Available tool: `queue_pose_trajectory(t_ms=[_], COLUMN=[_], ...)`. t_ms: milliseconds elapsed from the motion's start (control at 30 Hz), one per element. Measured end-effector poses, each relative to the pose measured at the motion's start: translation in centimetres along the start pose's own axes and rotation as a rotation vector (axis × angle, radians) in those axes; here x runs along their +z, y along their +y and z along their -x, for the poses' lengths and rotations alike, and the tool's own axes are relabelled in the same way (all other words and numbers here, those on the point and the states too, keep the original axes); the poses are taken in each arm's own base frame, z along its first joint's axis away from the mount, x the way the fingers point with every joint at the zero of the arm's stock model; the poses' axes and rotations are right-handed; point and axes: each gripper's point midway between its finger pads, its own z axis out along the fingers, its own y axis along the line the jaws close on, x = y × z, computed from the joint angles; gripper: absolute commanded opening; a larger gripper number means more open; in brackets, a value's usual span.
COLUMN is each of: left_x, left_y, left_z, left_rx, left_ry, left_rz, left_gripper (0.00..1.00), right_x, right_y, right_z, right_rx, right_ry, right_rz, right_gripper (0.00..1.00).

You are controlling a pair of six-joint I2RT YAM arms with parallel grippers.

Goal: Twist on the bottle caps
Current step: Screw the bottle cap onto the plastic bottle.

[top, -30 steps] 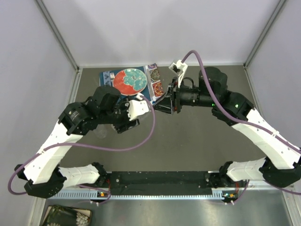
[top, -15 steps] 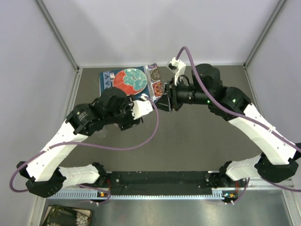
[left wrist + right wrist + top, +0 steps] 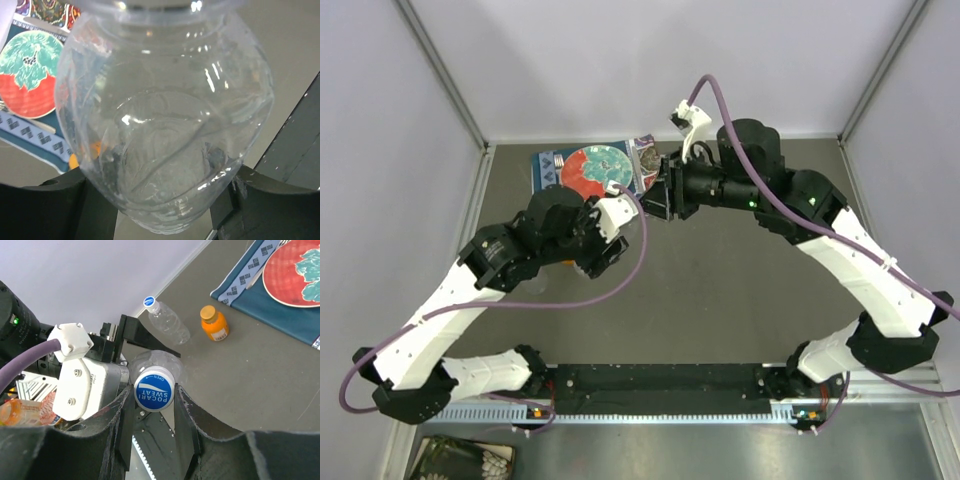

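Observation:
A clear bottle (image 3: 165, 125) fills the left wrist view, and my left gripper (image 3: 160, 205) is shut on its body, one dark finger on each side. At its neck sits a bottle cap (image 3: 154, 389) with a blue printed top, and my right gripper (image 3: 154, 397) is shut on that cap, its fingers pressing both sides. From above, the two grippers meet nose to nose, left gripper (image 3: 620, 215) and right gripper (image 3: 665, 195). A second clear bottle (image 3: 170, 325) stands capped on the table. The squat orange bottle (image 3: 215, 326) stands upright wearing its amber cap (image 3: 208, 313).
The red-and-teal plate (image 3: 595, 170) rests on a patterned mat (image 3: 645, 165) at the back of the table, just beyond the joined grippers. White walls close in the left, right and far sides.
Both grippers, still joined at the bottle, have shifted a little toward the far side and the plate. The right wrist has rolled, carrying its cable mount up and to the left.

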Motion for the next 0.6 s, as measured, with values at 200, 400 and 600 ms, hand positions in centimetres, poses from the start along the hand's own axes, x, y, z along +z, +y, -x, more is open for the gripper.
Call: queue_pose_trajectory(t_ms=[200, 400, 600], left_x=[0.6, 0.6, 0.3], left_y=[-1.1, -1.5, -1.2], left_z=[2.3, 3.5, 5.6], left_rx=[-0.07, -0.143, -0.196], left_ry=[-0.141, -0.212, -0.306], left_rz=[-0.046, -0.061, -0.073], left_gripper=[0.45, 0.45, 0.44], right_x=[0.3, 0.9, 0.5], right_y=[0.6, 0.8, 1.4], right_z=[0.2, 0.9, 1.8], right_rx=[-0.007, -0.022, -0.039], right_ry=[0.007, -0.004, -0.028], right_rz=[0.005, -0.012, -0.008], right_gripper=[0.48, 0.52, 0.61])
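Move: The right fingers already hold the white cap of the bottle, its middle roughly at their hand point. From the left hand, which still grips the clear bottle, that cap lies about 7 cm to the right and 11 cm above, roughly level fore and aft. Far below the right hand, by 33 to 38 cm, stand the orange bottle, some 19 cm left and 10 cm ahead, and the other bottle, about 28 cm left and 5 cm ahead. Right fingers open around the cap; left hand rolls the bottle 20 degrees, moving 6 cm right and up. ##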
